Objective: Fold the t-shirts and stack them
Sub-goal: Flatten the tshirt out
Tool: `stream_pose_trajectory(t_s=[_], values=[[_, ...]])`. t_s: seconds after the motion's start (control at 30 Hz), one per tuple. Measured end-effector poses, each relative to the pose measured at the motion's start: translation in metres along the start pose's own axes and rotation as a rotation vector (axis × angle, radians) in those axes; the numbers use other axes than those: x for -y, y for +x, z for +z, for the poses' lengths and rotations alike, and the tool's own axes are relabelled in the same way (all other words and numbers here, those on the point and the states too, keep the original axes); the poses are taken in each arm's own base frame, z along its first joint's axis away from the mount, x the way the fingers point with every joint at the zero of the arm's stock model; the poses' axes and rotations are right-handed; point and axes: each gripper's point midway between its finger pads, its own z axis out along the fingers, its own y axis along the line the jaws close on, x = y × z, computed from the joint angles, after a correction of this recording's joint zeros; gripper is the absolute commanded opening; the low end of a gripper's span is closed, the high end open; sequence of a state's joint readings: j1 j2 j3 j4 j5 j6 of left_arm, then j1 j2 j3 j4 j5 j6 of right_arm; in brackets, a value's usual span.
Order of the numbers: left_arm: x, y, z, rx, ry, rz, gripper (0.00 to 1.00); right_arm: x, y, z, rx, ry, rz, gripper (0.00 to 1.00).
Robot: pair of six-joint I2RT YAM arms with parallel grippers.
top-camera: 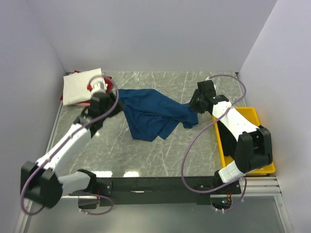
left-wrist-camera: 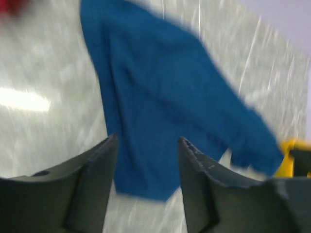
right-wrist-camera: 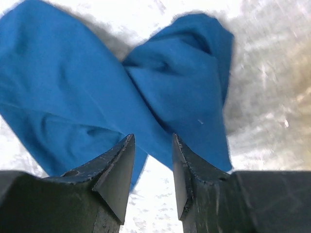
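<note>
A dark blue t-shirt (top-camera: 154, 113) lies crumpled on the marble table, mid-back. It also shows in the left wrist view (left-wrist-camera: 165, 102) and in the right wrist view (right-wrist-camera: 73, 92). A folded cream t-shirt (top-camera: 81, 86) rests on a red one (top-camera: 109, 83) at the back left. My left gripper (top-camera: 98, 91) is open and empty at the blue shirt's left end, beside the stack; in its wrist view (left-wrist-camera: 147, 145) the shirt lies below the fingers. My right gripper (top-camera: 196, 103) is open and empty just over the shirt's right end (right-wrist-camera: 153, 143).
A yellow plastic tray (top-camera: 249, 116) sits along the right edge under the right arm; its corner shows in the left wrist view (left-wrist-camera: 291, 145). White walls close the back and sides. Bare marble (top-camera: 160, 155) lies in front of the shirt.
</note>
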State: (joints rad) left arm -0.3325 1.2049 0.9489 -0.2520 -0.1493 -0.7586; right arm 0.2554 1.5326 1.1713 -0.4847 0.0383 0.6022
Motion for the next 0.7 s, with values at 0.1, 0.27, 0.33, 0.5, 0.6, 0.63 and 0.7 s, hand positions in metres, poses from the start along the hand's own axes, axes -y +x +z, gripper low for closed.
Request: stream_pose_trajectory(t_s=[0.1,0.27,0.33,0.5,0.6,0.63,0.7], values=[[-0.008,0.057,-0.019,-0.060,0.022,0.029,0.53,0.010,0.012,-0.003,0.000,0.008,0.000,0.45],[-0.017,0.141,-0.026,-0.201,0.005,0.131,0.58,0.029,0.033,-0.012,0.001,0.022,0.001,0.45],[-0.018,0.162,-0.022,-0.235,-0.017,0.167,0.59,0.036,0.041,-0.014,0.003,0.025,0.002,0.46],[-0.023,0.195,-0.010,-0.281,-0.060,0.230,0.60,0.057,0.070,-0.015,-0.010,0.035,0.010,0.47],[-0.024,0.208,-0.002,-0.298,-0.091,0.262,0.58,0.064,0.082,-0.014,-0.021,0.032,0.018,0.46],[-0.024,0.210,0.001,-0.300,-0.100,0.270,0.58,0.064,0.085,-0.013,-0.025,0.029,0.019,0.46],[-0.023,0.215,0.008,-0.303,-0.117,0.286,0.57,0.062,0.088,-0.011,-0.030,0.020,0.021,0.46]])
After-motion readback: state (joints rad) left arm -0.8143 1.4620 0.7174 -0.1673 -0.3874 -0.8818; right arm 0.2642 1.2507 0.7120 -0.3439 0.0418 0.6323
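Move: The blue t-shirt's near hem lies about 10 cm back and 10 cm right of the empty left hand and some 19 cm below it; the stack of folded clothes is roughly 15 cm ahead and 18 cm left of that hand. From the right hand, the near corner of the t-shirt's right end is about 6 cm back, 3 cm left and 12 cm below, the near flap about 9 cm back and 12 cm left, and the yellow bin some 12 cm back and 21 cm right. The left hand comes down fast, some 16 cm, at first swinging back as well as right by about 10 cm each and then mostly sinking, from above the t-shirt's left part to just above its near hem, while the wrist tips about 15 degrees further down, rolls its left side up by as much and turns a little clockwise, fingers still open. At the same time the right hand draws back some 9 cm and sinks about 6 cm from over the t-shirt's right end to just nearer than that end's near corner, its wrist keeping its tilt and its fingers staying partly open, with no grip taken by either hand. ##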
